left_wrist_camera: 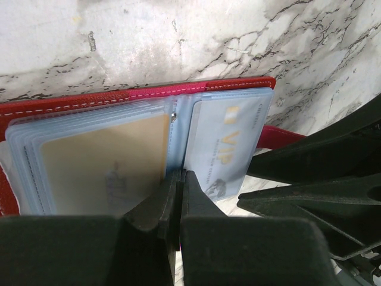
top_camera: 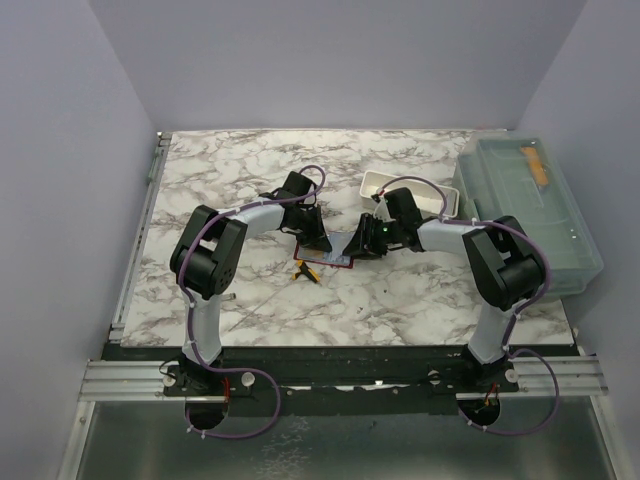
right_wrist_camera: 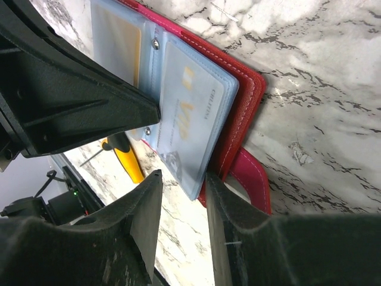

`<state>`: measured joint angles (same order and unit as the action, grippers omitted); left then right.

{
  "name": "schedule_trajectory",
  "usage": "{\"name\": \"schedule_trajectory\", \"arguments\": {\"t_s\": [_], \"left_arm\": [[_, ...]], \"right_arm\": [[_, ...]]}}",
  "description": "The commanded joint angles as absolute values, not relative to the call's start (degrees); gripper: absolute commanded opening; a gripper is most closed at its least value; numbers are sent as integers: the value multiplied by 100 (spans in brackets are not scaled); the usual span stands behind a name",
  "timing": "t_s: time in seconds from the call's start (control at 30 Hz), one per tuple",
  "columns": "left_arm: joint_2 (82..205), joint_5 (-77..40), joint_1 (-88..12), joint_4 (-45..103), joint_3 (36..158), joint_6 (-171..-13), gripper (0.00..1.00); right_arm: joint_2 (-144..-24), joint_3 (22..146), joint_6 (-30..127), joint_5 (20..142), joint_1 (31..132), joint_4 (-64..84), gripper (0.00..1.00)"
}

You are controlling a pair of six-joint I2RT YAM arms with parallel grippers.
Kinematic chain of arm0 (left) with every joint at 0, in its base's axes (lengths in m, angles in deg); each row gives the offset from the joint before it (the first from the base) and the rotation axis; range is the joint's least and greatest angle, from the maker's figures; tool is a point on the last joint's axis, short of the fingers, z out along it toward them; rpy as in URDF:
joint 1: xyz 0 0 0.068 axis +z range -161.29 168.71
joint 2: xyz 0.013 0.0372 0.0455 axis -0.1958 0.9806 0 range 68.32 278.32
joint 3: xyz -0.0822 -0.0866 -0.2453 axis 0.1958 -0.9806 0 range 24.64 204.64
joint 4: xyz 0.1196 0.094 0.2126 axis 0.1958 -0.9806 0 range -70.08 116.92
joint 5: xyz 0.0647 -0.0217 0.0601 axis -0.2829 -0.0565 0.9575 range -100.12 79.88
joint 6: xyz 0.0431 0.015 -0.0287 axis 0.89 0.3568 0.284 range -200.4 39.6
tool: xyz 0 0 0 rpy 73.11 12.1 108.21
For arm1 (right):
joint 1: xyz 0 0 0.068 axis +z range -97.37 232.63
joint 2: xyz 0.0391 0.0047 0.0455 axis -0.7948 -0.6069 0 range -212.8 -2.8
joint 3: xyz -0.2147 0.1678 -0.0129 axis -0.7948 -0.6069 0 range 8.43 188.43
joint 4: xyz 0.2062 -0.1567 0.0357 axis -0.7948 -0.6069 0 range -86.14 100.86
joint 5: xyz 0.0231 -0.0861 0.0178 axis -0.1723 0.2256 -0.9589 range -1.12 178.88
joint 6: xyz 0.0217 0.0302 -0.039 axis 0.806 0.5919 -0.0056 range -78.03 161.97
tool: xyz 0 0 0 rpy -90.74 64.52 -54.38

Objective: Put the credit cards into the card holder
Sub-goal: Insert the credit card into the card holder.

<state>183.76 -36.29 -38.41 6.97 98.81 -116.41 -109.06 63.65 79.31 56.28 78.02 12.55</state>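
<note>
The red card holder point(left_wrist_camera: 238, 84) lies open on the marble between both arms point(top_camera: 332, 259), its blue-grey sleeves up. A tan-gold credit card point(left_wrist_camera: 107, 161) sits in the left-hand sleeves and a pale blue one marked VIP point(left_wrist_camera: 223, 143) shows in the right-hand sleeves point(right_wrist_camera: 187, 113). My left gripper point(left_wrist_camera: 180, 174) is shut, its tips pressed on the holder's near edge at the fold point(top_camera: 318, 240). My right gripper point(right_wrist_camera: 181, 179) is open; its fingers straddle the near corner of the right-hand sleeves, one finger against the red cover's edge point(right_wrist_camera: 244, 101).
A yellow-handled thin tool point(right_wrist_camera: 128, 162) lies on the marble just in front of the holder point(top_camera: 303, 270). A white tray point(top_camera: 378, 182) stands behind the right gripper. A large clear lidded bin point(top_camera: 530, 215) fills the right side. The holder's red strap point(right_wrist_camera: 253, 179) sticks out.
</note>
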Motion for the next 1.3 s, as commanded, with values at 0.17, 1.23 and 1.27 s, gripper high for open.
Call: {"name": "schedule_trajectory", "arguments": {"t_s": [0.17, 1.23, 1.27], "left_arm": [[18793, -3095, -3880, 459, 9601, -11471, 0], [18436, -3826, -3785, 468, 9663, -11549, 3], [18369, -3912, -3745, 468, 9638, -11571, 6]], "right_arm": [[-10690, 6505, 7770, 5758, 7803, 1094, 38], [-11007, 6700, 8095, 5292, 7997, 1743, 0], [-11004, 6712, 8017, 5382, 7997, 1670, 0]]}}
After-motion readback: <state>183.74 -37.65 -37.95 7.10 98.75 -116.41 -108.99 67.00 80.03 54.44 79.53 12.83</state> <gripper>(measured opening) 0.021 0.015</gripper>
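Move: The right hand's parted fingertips are at the near, free corner of the clear pages with the VIP card, whose middle lies about 2 cm left of them, 2 cm farther out and 1 cm lower. From that hand, the stack with the yellow card is roughly 8 cm left and 2 cm out, the red strap about 3 cm right and 2 cm out, and the screwdriver handle some 8 cm left and 4 cm back. From the left hand, shut at the holder's spine, the VIP pages' middle is about 3 cm right and 2 cm farther out. After barely stirring at first, the right hand lifts a little over 2 cm and swings about 2 cm left towards the spine, bringing the free edge of the VIP pages up and over, while its fingers go from a bit under half open to shut and pinch the pages near their near corner. The left hand stays in place with its shut fingertips held down at the holder's spine, steadying it while the pages come up, and the right wrist hardly turns. ##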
